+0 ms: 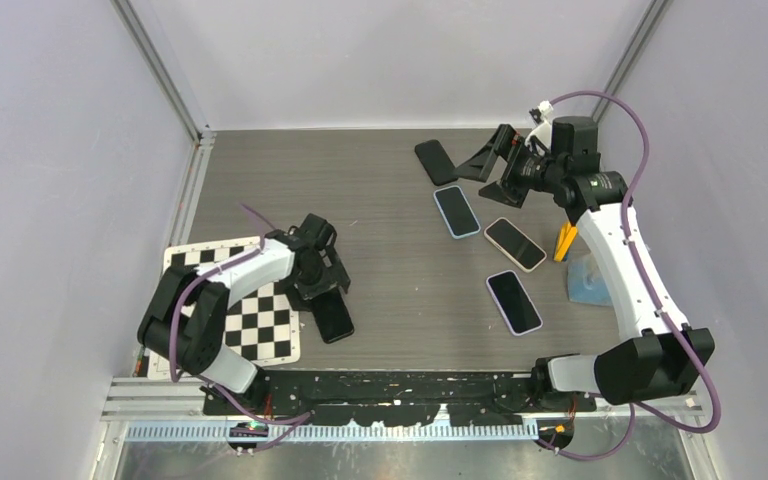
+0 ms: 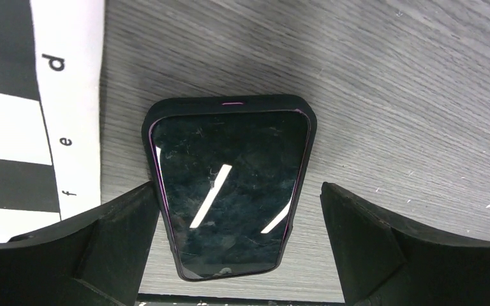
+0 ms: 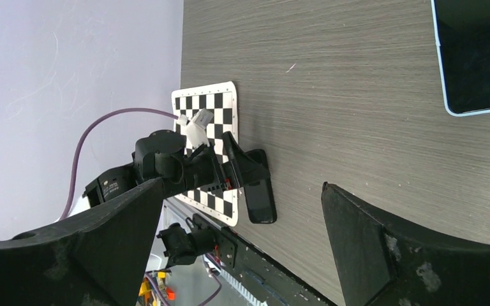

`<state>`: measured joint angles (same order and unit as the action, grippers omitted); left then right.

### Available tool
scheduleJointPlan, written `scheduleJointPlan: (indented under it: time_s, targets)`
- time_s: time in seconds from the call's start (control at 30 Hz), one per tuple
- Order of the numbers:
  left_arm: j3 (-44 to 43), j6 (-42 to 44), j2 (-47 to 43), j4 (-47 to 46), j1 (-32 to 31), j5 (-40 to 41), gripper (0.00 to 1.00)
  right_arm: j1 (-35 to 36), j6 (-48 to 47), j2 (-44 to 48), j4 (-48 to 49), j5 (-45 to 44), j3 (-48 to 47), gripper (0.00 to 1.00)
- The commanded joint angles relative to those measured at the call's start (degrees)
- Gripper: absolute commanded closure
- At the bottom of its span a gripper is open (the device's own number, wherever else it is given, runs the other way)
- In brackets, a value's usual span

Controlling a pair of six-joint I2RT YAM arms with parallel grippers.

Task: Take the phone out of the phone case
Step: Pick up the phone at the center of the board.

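A phone in a black phone case lies face up on the grey table, just right of the checkerboard mat; its screen is dark, with a thin purple rim inside the case. My left gripper stands open over the phone's far end, one finger close beside the case's left edge and the other well clear on the right. From above, the same phone sticks out in front of the left gripper. My right gripper hangs open and empty at the back right.
The checkerboard mat lies under the left arm. On the right half lie a black phone, a blue-cased phone, a tan-cased one and a lilac-cased one. A yellow object and a blue one sit by the right arm.
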<state>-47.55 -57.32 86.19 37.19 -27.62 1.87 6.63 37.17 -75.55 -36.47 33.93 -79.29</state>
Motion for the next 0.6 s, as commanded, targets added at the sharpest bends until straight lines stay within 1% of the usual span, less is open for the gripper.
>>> scheduleJointPlan:
  time_s: [0.0, 0.07, 0.17, 0.23, 0.27, 0.37, 0.4, 0.5, 0.57]
  targets:
    - [-2.6, 1.6, 4.9, -1.4, -1.1, 3.5, 0.02, 0.0, 0.0, 2.3, 2.8, 0.7, 1.4, 0.00]
    - [-4.3, 1.5, 6.7, 2.0, -1.9, 6.2, 0.02, 0.0, 0.7, 2.8, 3.7, -0.1, 2.6, 0.00]
    - [-5.7, 3.1, 8.4, 3.2, -3.5, 8.7, 0.01, 0.1, 1.7, 3.3, 5.5, 0.4, 5.0, 0.00]
    - [-6.8, 3.3, 9.6, 5.2, -4.9, 10.9, 0.00, 0.4, 1.4, 3.0, 4.8, 0.4, 5.3, 0.00]
    - [-7.3, 3.3, 10.2, 6.1, -5.5, 11.8, 0.02, 0.9, 0.8, 3.1, 4.5, -0.2, 5.5, 0.00]
    - [-7.6, 3.4, 11.4, 7.1, -6.6, 13.4, 0.10, 1.6, -0.3, 3.5, 4.4, -3.4, 6.8, 0.00]
    - [-7.4, 3.3, 11.3, 6.9, -6.8, 13.6, 0.14, 2.0, -0.6, 3.9, 4.6, -3.8, 7.1, 0.00]
    - [-6.2, 3.2, 10.4, 5.6, -6.9, 13.3, 0.32, 3.0, -1.3, 3.7, 5.6, -4.6, 7.5, 0.00]
    - [-6.2, 3.6, 9.5, 4.3, -6.9, 12.6, 0.42, 3.6, -0.8, 2.8, 5.6, -4.6, 7.1, 0.05]
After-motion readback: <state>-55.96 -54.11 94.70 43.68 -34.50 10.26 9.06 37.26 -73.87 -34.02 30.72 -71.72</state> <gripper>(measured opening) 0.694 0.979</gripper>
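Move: The cased phone lies right between my left hand's open fingers, its middle some 3 cm back and 1 cm to the right of them and about 1 cm below. The chessboard's middle is roughly 25 cm to the left and 2 cm back. The blue phone is about 24 cm ahead and 36 cm to the right. From my right hand, the cased phone lies some 35 cm left, 13 cm back and 30 cm below. Low over the phone, I ease my left hand about 1 cm to the right and slightly down, rolling its left side up and twisting clockwise, each some 10 degrees. Then I close the fingers from wide open to about two thirds, pinching the phone across its two long edges. Meanwhile my right hand sinks about 4 cm, empty and open. ##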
